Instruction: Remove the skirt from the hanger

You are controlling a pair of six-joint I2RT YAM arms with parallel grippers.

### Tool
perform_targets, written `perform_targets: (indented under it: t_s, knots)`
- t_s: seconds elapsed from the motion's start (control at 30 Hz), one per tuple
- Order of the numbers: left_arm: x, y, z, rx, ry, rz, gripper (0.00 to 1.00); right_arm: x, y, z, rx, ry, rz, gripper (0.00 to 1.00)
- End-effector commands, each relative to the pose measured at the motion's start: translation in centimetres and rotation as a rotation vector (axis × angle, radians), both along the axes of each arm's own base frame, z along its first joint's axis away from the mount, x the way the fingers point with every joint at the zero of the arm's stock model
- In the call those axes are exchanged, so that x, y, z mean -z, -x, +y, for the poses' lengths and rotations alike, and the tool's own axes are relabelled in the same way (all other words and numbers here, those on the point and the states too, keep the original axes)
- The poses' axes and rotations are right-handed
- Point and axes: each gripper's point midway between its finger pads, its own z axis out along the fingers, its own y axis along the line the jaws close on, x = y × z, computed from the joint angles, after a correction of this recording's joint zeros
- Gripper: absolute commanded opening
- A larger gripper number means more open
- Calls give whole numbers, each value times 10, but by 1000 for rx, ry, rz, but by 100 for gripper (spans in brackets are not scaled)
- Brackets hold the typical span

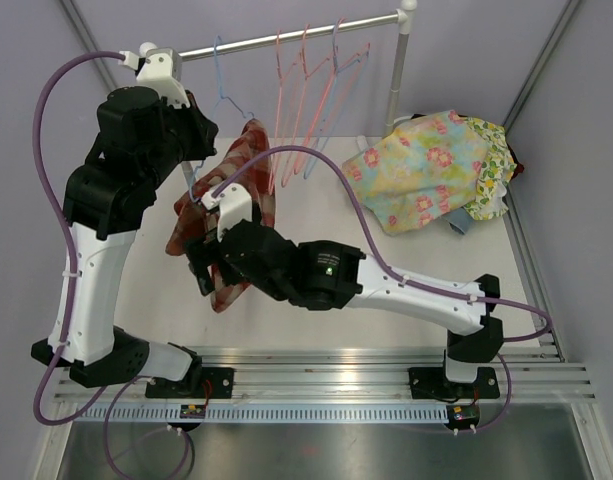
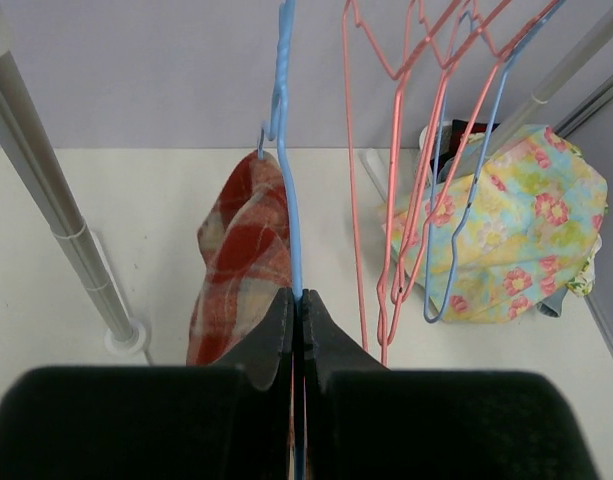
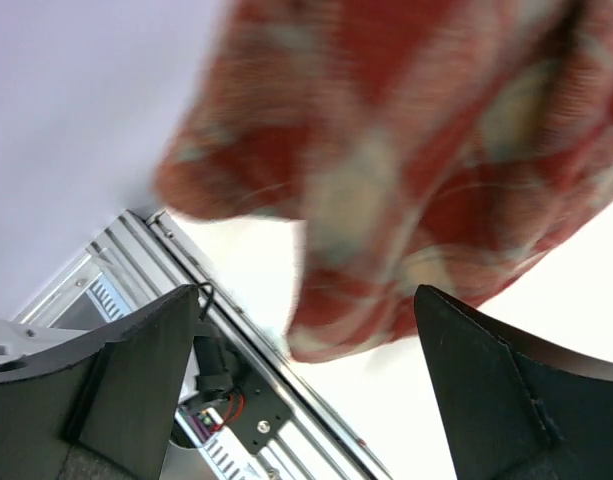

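The skirt (image 1: 248, 160) is red plaid cloth and hangs from a blue wire hanger (image 1: 222, 90) on the rail. My left gripper (image 2: 298, 295) is shut on the blue hanger's (image 2: 286, 150) wire, with the skirt (image 2: 241, 250) draped just beyond and left of its fingers. In the top view the left gripper (image 1: 202, 142) is in plain sight at the upper left. My right gripper (image 1: 208, 262) is at the skirt's lower part. Its fingers stand wide apart, so this gripper (image 3: 306, 292) is open. The blurred hem of the skirt (image 3: 406, 130) hangs in front of the gap, unclamped.
Several pink hangers (image 1: 306, 100) and one more blue hanger hang on the metal rail (image 1: 286, 38), right of the skirt. A floral pile of clothes (image 1: 431, 165) lies at the back right. The rail's post (image 2: 66, 220) stands at the left. An aluminium base rail (image 1: 386, 365) runs along the near edge.
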Motion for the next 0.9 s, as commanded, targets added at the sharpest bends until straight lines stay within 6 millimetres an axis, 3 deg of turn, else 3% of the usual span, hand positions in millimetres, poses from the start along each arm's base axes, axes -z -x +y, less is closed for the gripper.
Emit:
perform_targets:
  t_s: [0.0, 0.13, 0.4, 0.47, 0.5, 0.53, 0.63, 0.77, 0.87]
  knots:
    - [-36, 14, -3, 40, 65, -121, 0, -13, 8, 8, 32, -8, -21, 97]
    - [-39, 16, -3, 44, 69, -132, 0, -1, 10, 17, 40, 12, -18, 98]
    - [-51, 27, 1, 54, 69, -165, 0, 21, -8, 10, 145, 67, -63, 96]
    - [-55, 32, -1, 72, 86, -171, 0, 37, -15, 8, 180, 98, -90, 96]
    - [-56, 33, -2, 79, 94, -173, 0, 35, -20, 12, 204, 66, -108, 87]
    - [-59, 35, -2, 85, 105, -181, 0, 47, -23, 14, 200, 95, -127, 69]
    - [-62, 37, -3, 92, 118, -189, 0, 54, -31, 18, 252, 111, -143, 0]
    - [-64, 34, 5, 53, 79, -197, 0, 39, -19, 6, 258, 113, -154, 0]
    - [-61, 28, 19, -23, 48, -199, 0, 26, 0, -23, 271, 109, -189, 0]
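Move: The red-plaid skirt hangs right in front of the open right hand: its middle is about 7 cm ahead, some 4 cm to the right and roughly level. The blue hanger carrying it, already in the left hand's grip, is around 10 cm ahead of the right hand, 2 cm to the right and 12 cm up; the empty hangers stand some 20 cm to its right, 12 cm ahead and 11 cm up. From the left hand the skirt's middle is about 12 cm below, 4 cm right and 2 cm ahead. Down, mostly, goes the right hand: after a short shift back and to its left it sinks about 8 cm and reaches a few centimetres forward into the hanging cloth, turning some 15–20 degrees, partly clockwise. Late in the descent its wide-open fingers shut and pinch a low fold of the skirt. The left hand keeps its pinch on the blue hanger, easing back and slightly up. ##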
